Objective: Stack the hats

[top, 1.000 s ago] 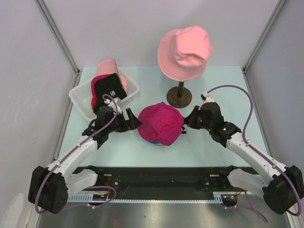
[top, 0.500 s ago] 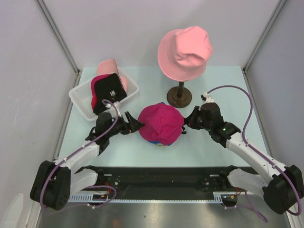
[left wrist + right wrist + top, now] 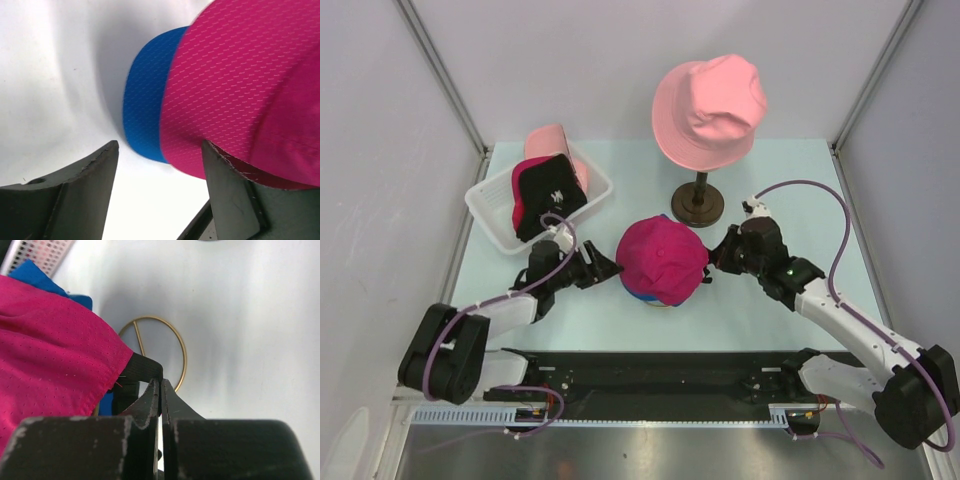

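A magenta cap point(image 3: 662, 258) lies over a royal-blue cap point(image 3: 638, 293) in the middle of the table. My left gripper point(image 3: 603, 268) is open at their left edge. In the left wrist view the magenta cap point(image 3: 250, 90) and the blue cap point(image 3: 147, 110) lie just past the spread fingertips point(image 3: 100, 160) of the left gripper point(image 3: 160, 150). My right gripper point(image 3: 712, 262) is shut on the magenta cap's black back strap point(image 3: 142, 367), which the right gripper point(image 3: 160, 382) pinches at its tips. A salmon-pink bucket hat point(image 3: 708, 110) sits on a stand at the back.
A white basket point(image 3: 490, 210) at the back left holds a magenta-and-black cap point(image 3: 545, 195), with a light-pink cap point(image 3: 555, 140) behind it. The hat stand's dark round base point(image 3: 698, 207) is just behind the stacked caps. A thin gold ring point(image 3: 177, 347) lies on the table by the strap.
My left gripper has moved right, up to the cap's edge, and its jaws have narrowed. The magenta cap has shifted slightly right. The right gripper has not moved.
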Controlling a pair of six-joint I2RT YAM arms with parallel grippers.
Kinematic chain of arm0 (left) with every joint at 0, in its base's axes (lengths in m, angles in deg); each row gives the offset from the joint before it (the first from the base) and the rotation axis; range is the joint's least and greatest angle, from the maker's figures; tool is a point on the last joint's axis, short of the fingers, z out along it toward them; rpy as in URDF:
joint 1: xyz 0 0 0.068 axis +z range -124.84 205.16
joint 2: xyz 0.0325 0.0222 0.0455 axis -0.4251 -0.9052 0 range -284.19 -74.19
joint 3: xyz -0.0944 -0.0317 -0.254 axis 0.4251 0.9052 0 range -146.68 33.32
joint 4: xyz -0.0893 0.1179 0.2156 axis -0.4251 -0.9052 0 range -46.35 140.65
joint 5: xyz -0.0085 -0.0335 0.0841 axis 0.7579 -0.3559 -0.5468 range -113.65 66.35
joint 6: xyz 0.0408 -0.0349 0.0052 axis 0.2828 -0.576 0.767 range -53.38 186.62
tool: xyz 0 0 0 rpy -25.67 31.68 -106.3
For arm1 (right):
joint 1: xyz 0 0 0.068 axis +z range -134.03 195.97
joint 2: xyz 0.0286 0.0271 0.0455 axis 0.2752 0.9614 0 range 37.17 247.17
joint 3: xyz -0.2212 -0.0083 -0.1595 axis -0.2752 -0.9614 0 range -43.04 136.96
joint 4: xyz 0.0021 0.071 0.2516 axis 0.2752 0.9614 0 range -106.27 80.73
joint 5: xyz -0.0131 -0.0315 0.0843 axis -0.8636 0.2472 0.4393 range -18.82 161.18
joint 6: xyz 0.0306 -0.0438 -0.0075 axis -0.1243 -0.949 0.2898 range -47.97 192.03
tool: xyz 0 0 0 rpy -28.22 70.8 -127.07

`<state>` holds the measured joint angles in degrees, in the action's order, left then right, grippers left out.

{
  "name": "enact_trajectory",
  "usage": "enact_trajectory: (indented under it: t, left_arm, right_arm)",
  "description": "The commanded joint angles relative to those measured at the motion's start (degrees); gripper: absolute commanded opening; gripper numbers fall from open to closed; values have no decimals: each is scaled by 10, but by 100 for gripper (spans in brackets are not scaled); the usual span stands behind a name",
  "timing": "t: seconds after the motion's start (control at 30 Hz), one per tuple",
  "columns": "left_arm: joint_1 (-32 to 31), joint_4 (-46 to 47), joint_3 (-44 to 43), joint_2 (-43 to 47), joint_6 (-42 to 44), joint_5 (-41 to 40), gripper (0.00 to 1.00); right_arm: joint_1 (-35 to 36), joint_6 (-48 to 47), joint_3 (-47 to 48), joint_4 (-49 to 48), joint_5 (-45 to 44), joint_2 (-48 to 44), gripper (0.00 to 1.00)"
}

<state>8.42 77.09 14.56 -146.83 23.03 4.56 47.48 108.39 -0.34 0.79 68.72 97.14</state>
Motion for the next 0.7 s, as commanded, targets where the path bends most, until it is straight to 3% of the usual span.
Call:
enact_trajectory:
  t: [0.0, 0.2, 0.27, 0.4, 0.5, 0.6, 0.67]
  left_arm:
    - [4, 0, -41, -39, 13, 11, 70]
    - [0, -74, -67, -11, 47, -2, 69]
    - [0, -102, -87, 2, 57, -17, 69]
    - [4, -230, -150, 49, 85, -63, 76]
    - [6, -325, -196, 76, 107, -118, 82]
    - [10, -393, -235, 114, 126, -150, 96]
    - [10, -435, -255, 137, 131, -178, 99]
  right_arm:
    - [9, -12, -2, 46, -33, 18, 0]
    - [20, -12, -4, 48, -45, 6, 0]
    - [20, -16, 7, 45, -40, -5, 5]
    - [18, -23, 33, 54, -38, -26, 57]
    - [8, -27, 54, 92, -59, -42, 69]
    - [-12, -28, 71, 132, -84, -68, 72]
    - [-21, -31, 77, 144, -100, -84, 72]
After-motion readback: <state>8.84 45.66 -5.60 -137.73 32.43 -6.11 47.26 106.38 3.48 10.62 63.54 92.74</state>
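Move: The left gripper sits half open at the low brim of the magenta hat, whose middle is some 10 cm to its right, level in reach and about 4 cm higher; the blue hat lies just beneath. The right gripper still pinches the black back strap, with the magenta hat's middle about 9 cm to its left at much the same height. The round stand base is roughly 13 cm ahead of the right hand, 3 cm left and well below; the black hat in the tray lies 13 cm ahead of the left hand and 11 cm left. Lower the right gripper about 1.5 cm with the strap still pinched, then open its fingers wide, let go of the strap and draw off to the right and up. Dip the left gripper barely 1 cm more beside the brim, then lift it away quickly, about 9 cm, easing forward and left and spreading its fingers wider. ##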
